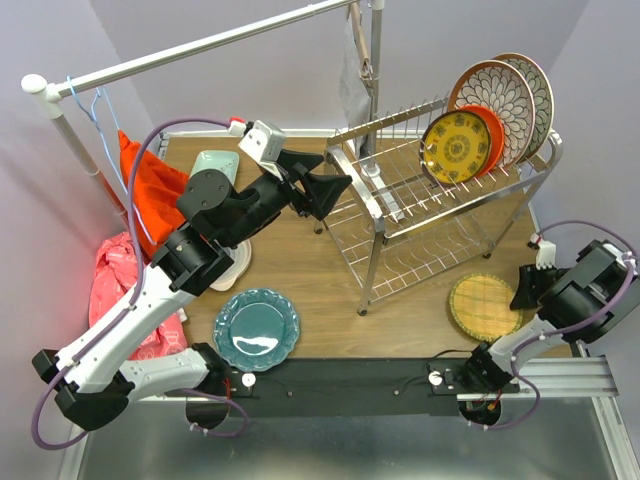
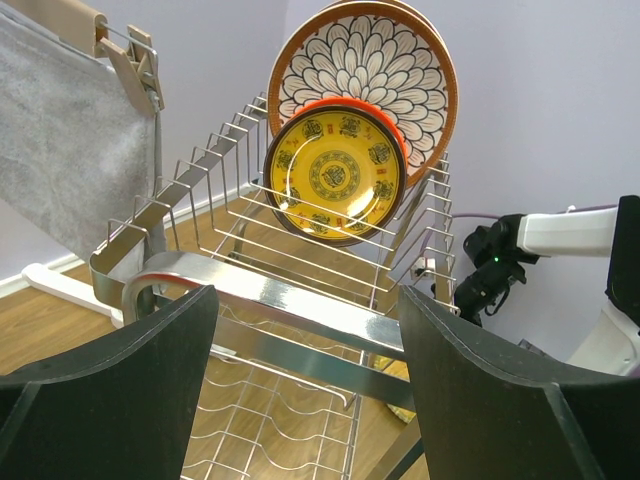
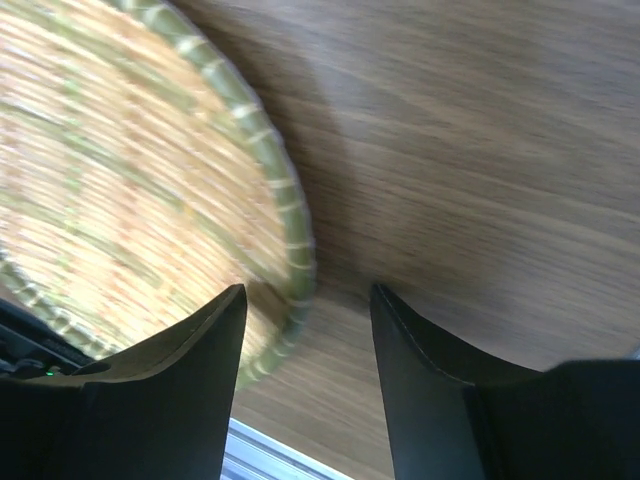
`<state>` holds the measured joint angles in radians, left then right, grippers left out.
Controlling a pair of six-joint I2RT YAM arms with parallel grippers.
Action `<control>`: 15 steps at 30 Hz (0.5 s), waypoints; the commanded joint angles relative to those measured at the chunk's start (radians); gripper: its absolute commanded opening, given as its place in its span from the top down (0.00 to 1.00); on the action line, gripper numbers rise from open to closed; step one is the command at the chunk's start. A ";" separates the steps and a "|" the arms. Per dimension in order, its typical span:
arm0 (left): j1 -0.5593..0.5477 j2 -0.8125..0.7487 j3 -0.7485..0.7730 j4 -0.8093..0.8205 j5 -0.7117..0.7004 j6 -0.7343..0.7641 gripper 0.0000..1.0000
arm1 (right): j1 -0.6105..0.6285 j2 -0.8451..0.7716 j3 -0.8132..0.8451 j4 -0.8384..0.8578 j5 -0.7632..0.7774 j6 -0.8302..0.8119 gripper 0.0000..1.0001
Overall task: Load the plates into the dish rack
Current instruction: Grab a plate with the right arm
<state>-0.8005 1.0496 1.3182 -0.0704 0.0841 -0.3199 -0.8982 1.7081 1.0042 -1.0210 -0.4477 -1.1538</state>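
Observation:
The dish rack [image 1: 430,205] stands at the back right of the table. Its upper tier holds a dark-yellow patterned plate [image 1: 456,147], an orange plate [image 1: 492,132] and two floral plates [image 1: 497,92] on edge. A teal scalloped plate [image 1: 257,328] lies flat near the front. The yellow woven plate [image 1: 484,306] lies in front of the rack's right leg. My left gripper [image 1: 325,190] hangs open and empty at the rack's left end, its top rail [image 2: 300,300] in front of the jaws. My right gripper [image 3: 308,300] is low over the table and open, with the woven plate's rim [image 3: 290,250] between its fingers.
A white clothes rail [image 1: 200,45] crosses the back, with a grey cloth [image 2: 60,150] on a wooden hanger beside the rack. Red cloth [image 1: 150,190] and a pink bag [image 1: 115,275] lie at the left. A pale green dish [image 1: 215,165] and a white plate [image 1: 238,265] sit by my left arm.

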 commanded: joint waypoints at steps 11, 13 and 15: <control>0.003 -0.007 -0.005 0.021 0.029 -0.005 0.19 | 0.002 0.012 -0.151 -0.005 -0.029 0.009 0.61; 0.004 -0.011 -0.005 0.021 0.029 -0.004 0.19 | 0.002 0.025 -0.141 0.007 -0.029 0.043 0.69; 0.004 -0.016 -0.007 0.021 0.026 -0.004 0.19 | 0.002 0.028 -0.127 0.018 -0.031 0.063 0.86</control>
<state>-0.8005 1.0496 1.3178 -0.0696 0.0879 -0.3225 -0.8978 1.6890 0.8989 -1.0763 -0.5232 -1.1221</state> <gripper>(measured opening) 0.815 0.280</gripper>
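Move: The woven plate lies flat on the table with its middle about 10 cm to the right hand's left and about level fore and aft, a centimetre or so lower; the open fingers already straddle its right rim. The dish rack's middle is some 34 cm left and 20 cm ahead of this hand, its nearest foot roughly 9 cm left and 16 cm ahead. From the idle left hand the woven plate is about 52 cm to the right, roughly level fore and aft, some 46 cm below. Leftward and somewhat back, staying low at table height, the right hand travels about 5 cm and carries the woven plate's rim along with it, while the wrist rolls nearly 10 degrees, its left side rising. The fingers close from a bit over half open, faster at the end, to pinch the plate's right rim between them. ##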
